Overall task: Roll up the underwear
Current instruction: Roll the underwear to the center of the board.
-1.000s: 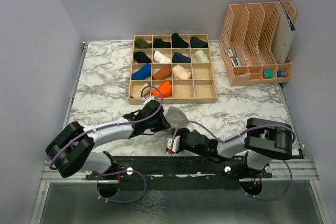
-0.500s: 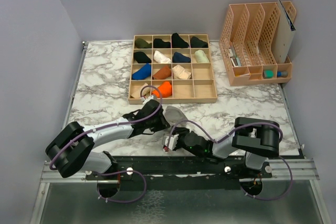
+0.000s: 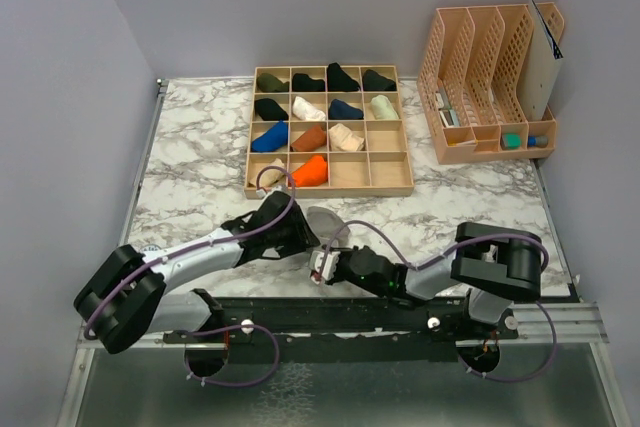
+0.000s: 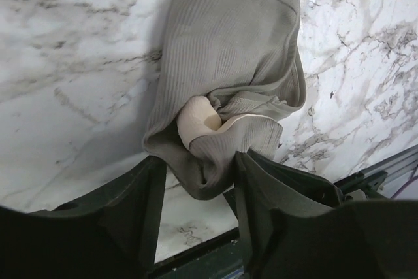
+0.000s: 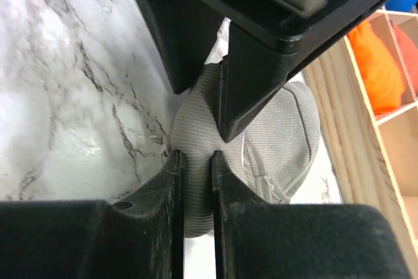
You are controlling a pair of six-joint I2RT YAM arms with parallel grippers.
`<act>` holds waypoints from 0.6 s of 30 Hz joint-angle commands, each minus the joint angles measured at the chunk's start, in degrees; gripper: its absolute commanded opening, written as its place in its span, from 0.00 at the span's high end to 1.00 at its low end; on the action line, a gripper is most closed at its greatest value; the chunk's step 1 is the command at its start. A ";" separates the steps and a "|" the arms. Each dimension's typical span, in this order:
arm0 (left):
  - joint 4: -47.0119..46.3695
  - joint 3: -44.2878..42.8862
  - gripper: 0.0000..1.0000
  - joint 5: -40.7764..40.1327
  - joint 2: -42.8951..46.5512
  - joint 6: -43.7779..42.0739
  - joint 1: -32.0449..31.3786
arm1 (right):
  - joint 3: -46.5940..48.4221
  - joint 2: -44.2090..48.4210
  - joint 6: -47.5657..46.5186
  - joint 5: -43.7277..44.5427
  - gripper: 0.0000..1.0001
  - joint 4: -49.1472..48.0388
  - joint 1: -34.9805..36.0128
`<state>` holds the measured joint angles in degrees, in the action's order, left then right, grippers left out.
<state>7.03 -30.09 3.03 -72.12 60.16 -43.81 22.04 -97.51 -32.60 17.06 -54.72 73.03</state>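
The grey ribbed underwear point(image 3: 324, 218) lies bunched on the marble table just in front of the wooden tray. In the left wrist view the underwear point(image 4: 228, 50) shows its cream band point(image 4: 199, 119) tucked into the folded end. My left gripper point(image 4: 198, 168) is open around that end, which touches the right finger point(image 4: 261, 187) while a gap shows at the left one. My right gripper point(image 5: 194, 161) is shut on a fold of the grey underwear point(image 5: 281, 135), directly under the left gripper's fingers point(image 5: 261, 76). From above, the left gripper point(image 3: 306, 237) and right gripper point(image 3: 320, 257) meet at the garment's near edge.
A wooden compartment tray point(image 3: 330, 190) behind the garment holds several rolled garments, an orange one point(image 3: 314, 169) nearest. A peach file organizer point(image 3: 490, 77) stands at the back right. The table's front edge and metal rail point(image 3: 340, 312) lie close below both grippers.
My left gripper's jaws have spread apart off the cloth. My right gripper has closed down onto a fold of the underwear. The left arm has shifted slightly left.
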 commanded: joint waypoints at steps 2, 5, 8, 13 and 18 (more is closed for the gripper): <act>8.57 2.56 0.38 -0.89 6.29 0.85 1.22 | 0.40 2.56 14.62 -11.41 0.96 7.96 -1.01; 10.61 3.81 0.31 -2.57 10.92 1.96 1.57 | 0.57 3.11 21.53 -16.37 0.96 8.50 -2.65; 12.25 5.21 0.23 -6.21 17.07 3.28 1.62 | 0.86 2.55 28.55 -22.68 0.96 7.87 -5.36; 12.53 7.83 0.15 -8.81 26.40 2.49 1.80 | 0.95 0.30 37.66 -31.26 0.96 5.80 -9.88; 8.21 12.24 0.14 -7.31 32.98 -0.67 1.76 | 0.37 -2.84 46.24 -40.86 0.96 0.91 -15.10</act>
<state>17.52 -21.52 -3.29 -43.20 61.84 -42.26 23.35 -96.51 2.72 -11.88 -54.68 60.47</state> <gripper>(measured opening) 0.855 0.180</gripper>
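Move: The grey underwear's middle is about 3 cm ahead of and 3 cm right of the left hand, whose already loosening fingers straddle the left end of its rolled part. From the right hand, still pinching the rolled part, it is some 4 cm ahead and 2 cm left; both places are a centimetre or two lower than the hands. The orange roll in the box lies about 17 cm ahead of the left hand, the cream roll 16 cm ahead and 10 cm left. The rolled part of the underwear stays pinched in the right fingers while that wrist rolls about 40 degrees around its leftward-pointing fingers, its top going forward towards the unrolled panel, and the hand eases 2 cm back and 2 cm left. The left fingers spread wide and clear the free end, going left and slightly back, then also up, about 5 cm sideways and 4 cm high. ##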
